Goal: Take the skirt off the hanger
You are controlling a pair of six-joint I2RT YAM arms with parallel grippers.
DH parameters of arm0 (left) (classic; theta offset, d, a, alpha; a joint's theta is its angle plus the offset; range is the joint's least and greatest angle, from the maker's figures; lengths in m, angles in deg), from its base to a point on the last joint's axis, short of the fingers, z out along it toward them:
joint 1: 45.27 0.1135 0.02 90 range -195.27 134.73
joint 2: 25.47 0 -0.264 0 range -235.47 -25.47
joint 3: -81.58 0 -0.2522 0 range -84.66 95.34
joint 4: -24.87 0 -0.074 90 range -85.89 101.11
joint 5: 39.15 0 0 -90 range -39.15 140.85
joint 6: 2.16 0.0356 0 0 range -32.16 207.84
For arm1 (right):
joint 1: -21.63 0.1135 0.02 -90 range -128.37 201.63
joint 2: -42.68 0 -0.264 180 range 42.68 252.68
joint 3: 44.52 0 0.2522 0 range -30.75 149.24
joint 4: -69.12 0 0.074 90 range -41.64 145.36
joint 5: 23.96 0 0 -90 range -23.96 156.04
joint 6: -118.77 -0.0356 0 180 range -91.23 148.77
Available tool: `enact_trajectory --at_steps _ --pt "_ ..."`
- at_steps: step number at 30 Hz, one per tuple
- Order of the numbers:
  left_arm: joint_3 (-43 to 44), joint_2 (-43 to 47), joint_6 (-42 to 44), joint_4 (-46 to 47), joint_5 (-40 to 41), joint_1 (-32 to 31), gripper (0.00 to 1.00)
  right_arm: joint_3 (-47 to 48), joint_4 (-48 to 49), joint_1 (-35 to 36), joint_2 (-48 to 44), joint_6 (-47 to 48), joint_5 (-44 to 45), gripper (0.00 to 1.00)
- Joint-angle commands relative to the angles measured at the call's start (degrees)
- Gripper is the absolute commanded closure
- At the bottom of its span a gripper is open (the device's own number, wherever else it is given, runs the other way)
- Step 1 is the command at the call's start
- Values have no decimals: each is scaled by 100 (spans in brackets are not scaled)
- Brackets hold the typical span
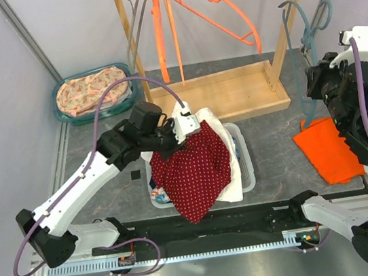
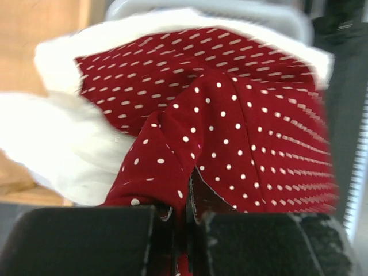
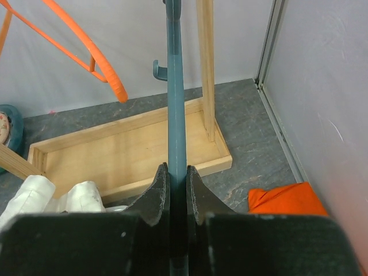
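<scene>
The skirt (image 1: 195, 167) is dark red with white dots. It hangs from my left gripper (image 1: 171, 131), which is shut on a fold of it, and it drapes over the white basket (image 1: 247, 170). In the left wrist view the skirt (image 2: 253, 132) fills the frame, its cloth pinched in the left gripper (image 2: 187, 214). At the far right my right gripper (image 1: 315, 84) is shut on a teal hanger (image 1: 304, 25), which stands up bare and well apart from the skirt. The right wrist view shows the hanger's bar (image 3: 174, 103) clamped in the right gripper (image 3: 178, 179).
White cloth (image 1: 223, 132) lies in the basket under the skirt. A wooden rack (image 1: 232, 93) with orange hangers (image 1: 221, 9) stands behind. A teal bin of floral cloth (image 1: 88, 93) sits at the back left. An orange garment (image 1: 326, 149) lies on the table at right.
</scene>
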Motion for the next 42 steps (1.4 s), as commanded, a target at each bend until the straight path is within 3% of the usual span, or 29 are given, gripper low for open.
enact_trajectory --at_steps 1,3,8,13,14,15,19,20,21,28,34,42 --pt "-350 -295 404 1241 1526 -5 98 -201 292 2 -150 -22 81 100" --pt "-211 -593 325 1496 2133 3 98 -202 319 11 -36 -57 54 100" --pt "230 -771 140 1620 2004 118 98 -79 363 11 306 -110 1 100" --pt "-515 -796 280 1691 1601 12 98 290 433 11 921 -14 -157 100" --pt "-830 -796 385 1603 1450 4 94 343 450 11 1018 39 -226 100" --pt "-1007 -805 464 1524 1283 -31 79 483 485 11 1124 57 -245 100" --pt "-1904 -726 772 1470 1106 -181 49 940 591 2 1790 188 -324 100" --pt "-2132 -726 834 1479 1097 -190 34 1054 626 -7 1906 215 -341 100" --pt "-2221 -717 869 1488 1106 -181 1 1316 652 2 2020 267 -394 100" --pt "-2679 -550 913 1910 1150 -190 0 2557 705 -33 3241 513 -710 100" --pt "-2793 -700 1036 2200 1378 -199 0 3234 784 -95 3769 558 -895 100" --pt "-3294 -954 1362 3141 2582 -524 1 3393 1153 -358 4052 391 -1334 100"
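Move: Just below the left hand, which holds the bunched skirt, lies the white basket, its middle about 3 cm ahead, 4 cm to the right and 22 cm down; the white garment in it is some 18 cm down. The right hand holds the blue hanger: the free stretch of rail is about 28 cm ahead, 8 cm left and 13 cm higher. The nearest orange hanger hangs some 26 cm ahead and 22 cm left, the rack's right post about 28 cm ahead and 5 cm right. Carrying the skirt some 8 cm forward over the basket and a little down, the left hand then opens wide while sinking about 10 cm and drawing back 5 cm, and stays low with spread fingers straddling the cloth. The right hand keeps its pinch on the blue hanger and, after a short dip, reaches about 20 cm forward and 7 cm left towards the free rail beside the right post. ##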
